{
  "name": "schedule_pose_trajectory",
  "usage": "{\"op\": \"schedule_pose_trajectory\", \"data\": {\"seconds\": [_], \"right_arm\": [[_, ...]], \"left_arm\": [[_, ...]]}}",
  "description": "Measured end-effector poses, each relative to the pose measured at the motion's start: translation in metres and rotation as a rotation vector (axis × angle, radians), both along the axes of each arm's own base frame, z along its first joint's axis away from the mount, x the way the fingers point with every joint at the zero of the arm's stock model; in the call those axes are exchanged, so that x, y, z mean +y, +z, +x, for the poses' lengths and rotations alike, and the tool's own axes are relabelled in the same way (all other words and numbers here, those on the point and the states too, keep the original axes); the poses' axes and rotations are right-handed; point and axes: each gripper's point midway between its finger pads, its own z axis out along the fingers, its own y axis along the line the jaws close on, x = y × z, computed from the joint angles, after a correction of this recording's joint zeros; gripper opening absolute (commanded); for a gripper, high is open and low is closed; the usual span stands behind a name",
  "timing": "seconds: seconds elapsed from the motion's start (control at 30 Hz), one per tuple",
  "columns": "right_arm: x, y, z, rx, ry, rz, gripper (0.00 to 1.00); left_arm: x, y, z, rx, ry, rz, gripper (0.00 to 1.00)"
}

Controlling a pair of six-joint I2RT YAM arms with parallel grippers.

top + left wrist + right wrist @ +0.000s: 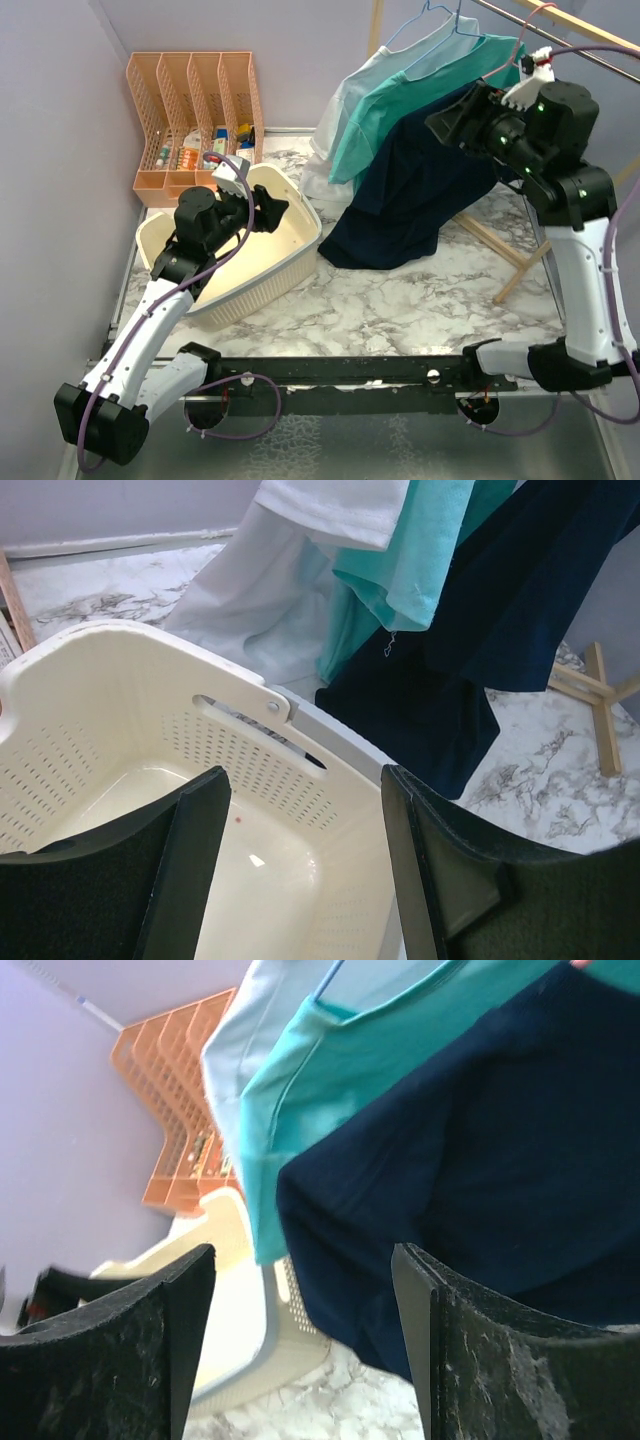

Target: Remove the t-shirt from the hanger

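Three t-shirts hang on hangers from a rail at the back right: a navy one (pixel 420 190) in front, a teal one (pixel 400 100) behind it and a pale blue-white one (pixel 345 110) furthest left. The navy shirt's pink hanger hook (pixel 528 22) shows above it. My right gripper (pixel 455 118) is open, raised close beside the navy shirt's upper part; that shirt covers much of the right side of the right wrist view (pixel 480 1170). My left gripper (pixel 272 208) is open and empty over the cream laundry basket (pixel 290 265). The shirts also show in the left wrist view (pixel 500 610).
An orange file rack (pixel 195 110) with small bottles stands at the back left. The drying rack's wooden legs (pixel 520 265) cross the marble table at the right. The basket's rim and handle slot (pixel 260 725) lie just ahead of my left fingers.
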Motion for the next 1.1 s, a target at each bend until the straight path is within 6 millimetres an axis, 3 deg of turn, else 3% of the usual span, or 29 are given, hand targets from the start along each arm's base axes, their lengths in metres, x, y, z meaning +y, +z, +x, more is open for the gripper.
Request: {"op": "schedule_pose_trajectory", "data": {"seconds": [0.1,0.27,0.83,1.1], "right_arm": [[-0.004,-0.004,0.032,0.046,-0.086,0.011,0.73],[-0.015,-0.029,0.064,0.128,-0.215,0.022,0.73],[-0.033,-0.027,0.085,0.115,-0.401,0.122,0.69],[-0.038,-0.027,0.110,0.109,-0.490,0.111,0.66]], "left_arm": [[0.001,-0.001,0.000,0.003,0.006,0.000,0.65],[0.005,0.001,0.001,0.000,0.026,-0.004,0.65],[0.011,0.001,0.003,0.018,0.054,-0.034,0.65],[0.010,-0.001,0.002,0.027,0.052,-0.041,0.65]]}}
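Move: The right hand is empty and open. The neck edge of the navy t-shirt lies about 14 cm ahead of it, some 5 cm to its right and 4 cm lower. The pink hanger enters that collar roughly 17 cm ahead, 8 cm right and 3 cm above the hand; the teal t-shirt hangs behind, about 20 cm ahead, 3 cm left and 12 cm lower. From the left hand the navy collar is some 15 cm ahead, 38 cm right and 12 cm higher. Forward about 11 cm in two bursts with a slow stretch between, the right hand reaches in to the navy t-shirt's collar, sinking a little early on and easing some 4 cm to the right. Its wrist turns clockwise by nearly 30 degrees to bring the fingers round to the neck edge under the pink hanger; they stay open, a fingertip on either side of the bunched navy cloth, with no grip yet. ##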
